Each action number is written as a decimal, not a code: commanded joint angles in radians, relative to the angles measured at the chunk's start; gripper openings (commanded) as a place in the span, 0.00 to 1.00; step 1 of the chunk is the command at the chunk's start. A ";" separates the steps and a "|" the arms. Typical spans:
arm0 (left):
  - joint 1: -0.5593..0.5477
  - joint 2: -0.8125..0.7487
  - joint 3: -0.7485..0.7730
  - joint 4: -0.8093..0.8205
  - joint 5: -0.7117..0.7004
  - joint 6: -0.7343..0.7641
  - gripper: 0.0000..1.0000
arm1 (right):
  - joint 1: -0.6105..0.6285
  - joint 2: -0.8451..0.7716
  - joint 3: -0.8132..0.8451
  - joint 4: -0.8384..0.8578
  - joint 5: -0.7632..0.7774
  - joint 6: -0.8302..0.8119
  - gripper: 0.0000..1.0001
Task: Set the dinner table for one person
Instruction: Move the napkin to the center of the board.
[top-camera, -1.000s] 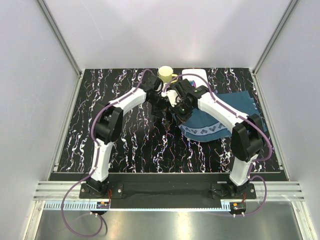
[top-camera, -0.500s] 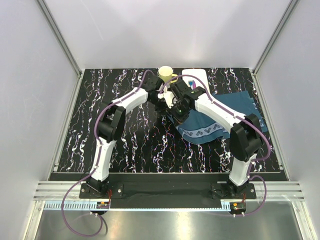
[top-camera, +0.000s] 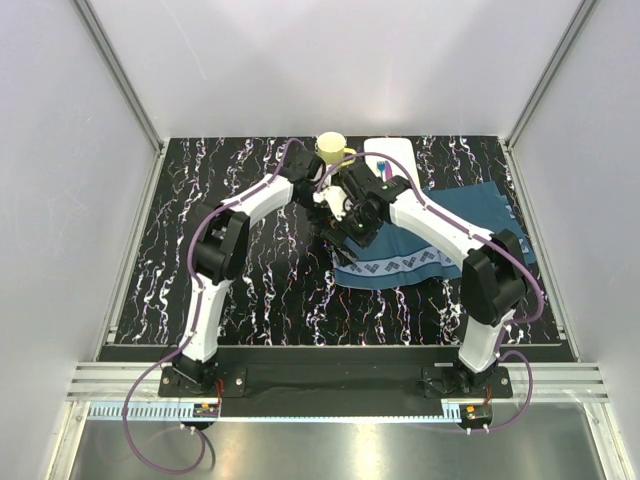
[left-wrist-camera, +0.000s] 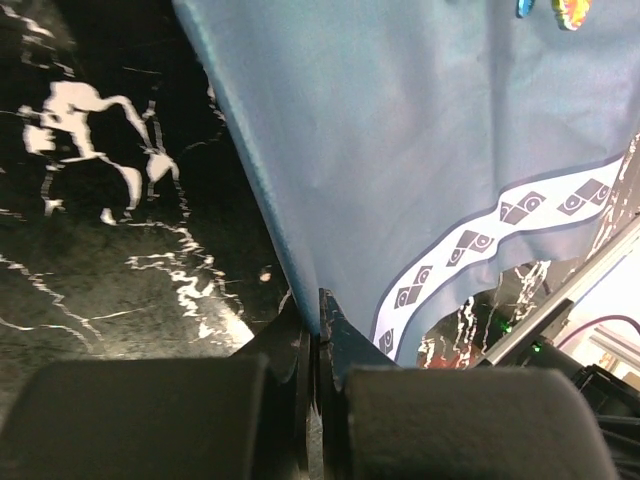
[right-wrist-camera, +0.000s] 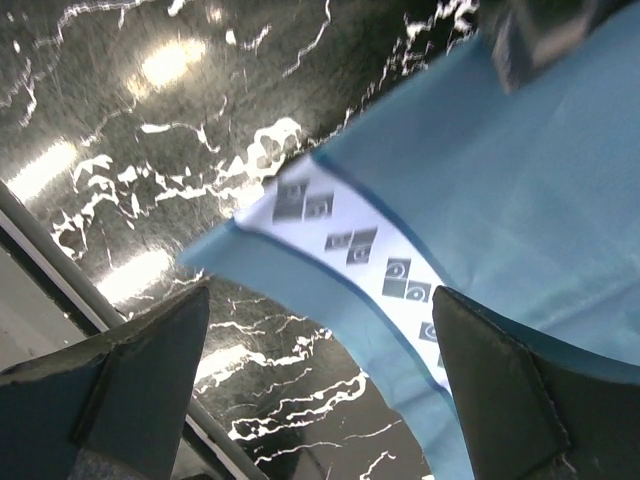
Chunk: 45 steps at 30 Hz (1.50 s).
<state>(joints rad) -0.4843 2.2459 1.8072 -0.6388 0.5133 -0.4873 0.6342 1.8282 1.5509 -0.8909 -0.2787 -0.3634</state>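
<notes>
The dark blue placemat with a patterned white border lies on the right half of the black marbled dinner table. My left gripper is shut on the placemat's left edge; in the left wrist view the cloth rises out of the closed jaws. My right gripper hovers just beside it, open. In the right wrist view the placemat's bordered corner hangs free between the wide-apart fingers, above the table.
A pale yellow cup stands at the table's far edge. Beside it is a white plate with colourful cutlery, partly behind the right arm. The two arms meet closely at the middle. White walls enclose the table.
The left gripper has shut on the placemat's edge. The right gripper has opened and let the cloth go. The placemat's bordered corner has moved left.
</notes>
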 joint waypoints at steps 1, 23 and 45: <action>0.021 -0.066 -0.008 0.013 -0.010 0.024 0.00 | 0.010 -0.092 -0.049 -0.014 0.021 -0.034 1.00; 0.245 -0.315 -0.157 -0.265 -0.162 0.463 0.00 | -0.300 -0.205 -0.284 0.122 0.335 -0.086 1.00; 0.279 -0.355 -0.197 -0.410 -0.337 0.743 0.00 | -0.522 -0.084 -0.279 0.256 0.381 -0.112 0.98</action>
<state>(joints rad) -0.2146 1.9644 1.5703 -1.0309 0.2550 0.1951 0.1421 1.7142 1.2255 -0.7010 0.0872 -0.4664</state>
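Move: The bare board where the napkin's left edge should go lies about 21 cm to the left of my left hand, 5 cm back and 6 cm down. From that hand, the mug stands some 26 cm straight ahead; the fork is roughly 20 cm ahead and 15 cm right, the plate 27 cm ahead and 18 cm right. From my empty right hand, the napkin's right end is about 43 cm right, 17 cm ahead and 11 cm below. Keeping the napkin's left edge pinched, I pull it about 21 cm left with my left hand, arching up some 4 cm, then drawing back and down while the fingers tip steeper. My right hand, staying wide open, sweeps about 25 cm right over the napkin towards its right end, slightly back and then forward, sinking late and turning some 30 degrees clockwise. ##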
